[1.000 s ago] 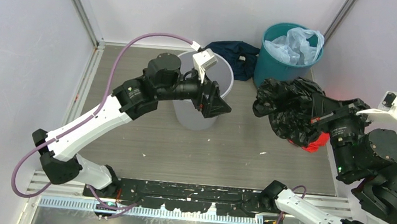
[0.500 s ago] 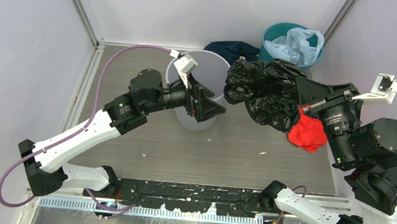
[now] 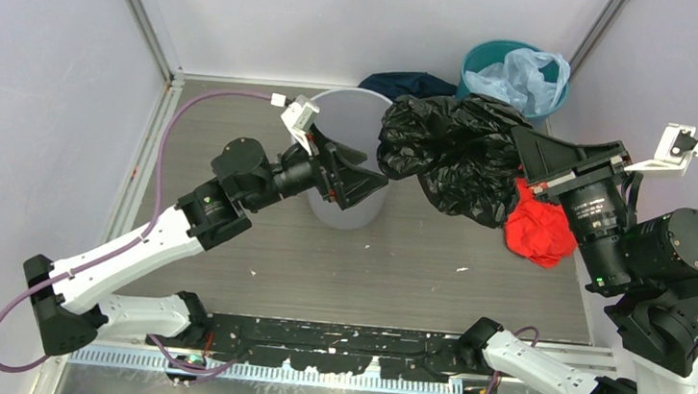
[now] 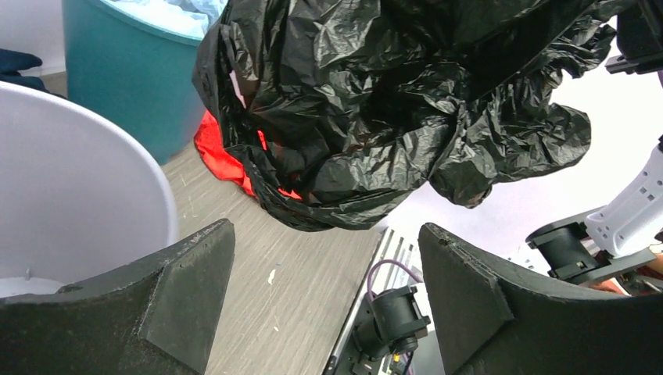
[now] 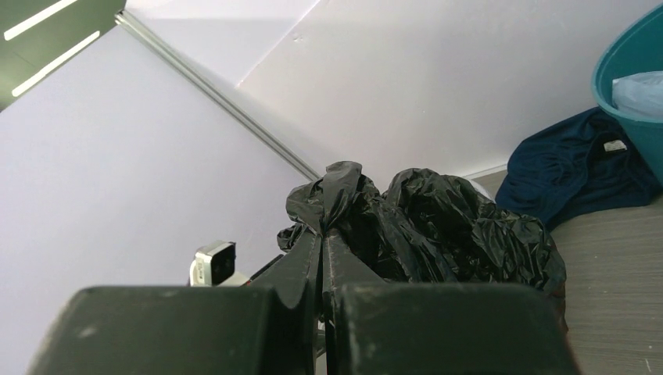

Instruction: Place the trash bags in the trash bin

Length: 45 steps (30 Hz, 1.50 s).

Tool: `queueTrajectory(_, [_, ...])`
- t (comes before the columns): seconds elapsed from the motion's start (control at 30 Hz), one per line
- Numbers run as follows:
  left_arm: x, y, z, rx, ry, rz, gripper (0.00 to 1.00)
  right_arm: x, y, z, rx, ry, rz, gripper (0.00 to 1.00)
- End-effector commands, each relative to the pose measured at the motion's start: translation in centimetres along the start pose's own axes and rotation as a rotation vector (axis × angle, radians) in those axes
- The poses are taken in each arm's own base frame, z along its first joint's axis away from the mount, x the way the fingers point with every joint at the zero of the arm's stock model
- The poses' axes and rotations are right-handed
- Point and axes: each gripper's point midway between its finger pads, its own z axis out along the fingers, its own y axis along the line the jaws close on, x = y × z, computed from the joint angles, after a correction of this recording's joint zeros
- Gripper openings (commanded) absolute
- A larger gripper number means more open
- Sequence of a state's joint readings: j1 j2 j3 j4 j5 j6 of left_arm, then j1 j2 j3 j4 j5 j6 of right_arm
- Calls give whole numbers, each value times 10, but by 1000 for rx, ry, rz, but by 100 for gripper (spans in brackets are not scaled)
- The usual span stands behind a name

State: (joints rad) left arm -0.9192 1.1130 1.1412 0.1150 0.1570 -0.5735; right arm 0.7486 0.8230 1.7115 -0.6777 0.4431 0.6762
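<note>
The black trash bag [image 3: 450,157] hangs crumpled in the air, its left end over the right rim of the light grey trash bin [image 3: 347,214]. My right gripper [image 3: 522,136] is shut on the bag's gathered top [image 5: 344,183], seen pinched between the pressed fingers of that gripper [image 5: 322,234]. My left gripper [image 3: 378,177] stands open in front of the bin's near right side with nothing between its fingers. In the left wrist view the bag [image 4: 375,101] hangs above and beyond that open gripper [image 4: 324,228], and the bin wall [image 4: 70,180] is at the left.
A red cloth bundle [image 3: 537,232] lies on the floor under the right arm. A teal bin [image 3: 479,57] holding a pale blue bag [image 3: 523,79] stands at the back right. A dark navy cloth [image 3: 404,84] lies behind the grey bin.
The right gripper carried the black bag left and up, bringing its left end to the grey bin's rim. The left arm drew back leftward, its gripper staying open.
</note>
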Motion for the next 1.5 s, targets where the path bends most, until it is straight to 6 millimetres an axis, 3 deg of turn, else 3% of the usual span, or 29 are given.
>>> queueTrajectory(0.0, [-36,-15,-6,36,-140,-4,88,-15,19,-2,-73,-40,61,4])
queueTrajectory(0.57, [-38,-28,13,160,-213,-128,85,-10,19,-4,-95,-39,99,4])
queueTrajectory(0.83, [-33,-26,18,167,-213,-140,49,-5,14,-4,-86,-36,102,4])
queueTrajectory(1.17, [-42,-26,9,129,-206,-93,42,-6,0,-11,-46,-55,81,4])
queueTrajectory(1.47, [-48,-30,-1,122,-195,-86,41,-9,-6,-14,-31,-78,78,3])
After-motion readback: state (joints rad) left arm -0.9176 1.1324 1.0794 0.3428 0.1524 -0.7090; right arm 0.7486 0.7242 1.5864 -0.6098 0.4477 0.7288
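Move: The left hand, empty and open, has the middle of the black trash bag about 13 cm to its right, some 4 cm farther ahead and 6 cm higher; the grey bin stands roughly 11 cm ahead, 1 cm to its left and 28 cm below. The right hand already holds the bag, whose middle hangs about 10 cm to its left, 6 cm ahead and 6 cm lower. The teal bin is some 28 cm ahead of the right hand, 6 cm to its right and 42 cm below. Rising about 2 cm and tipping its fingers up by some 10 degrees, the left hand edges right towards the near edge of the bag, closes to under half open, then eases back left; a grip on the plastic can't be made out. The right hand keeps the bag pinched, drifting slightly left and up, then back right and down. ##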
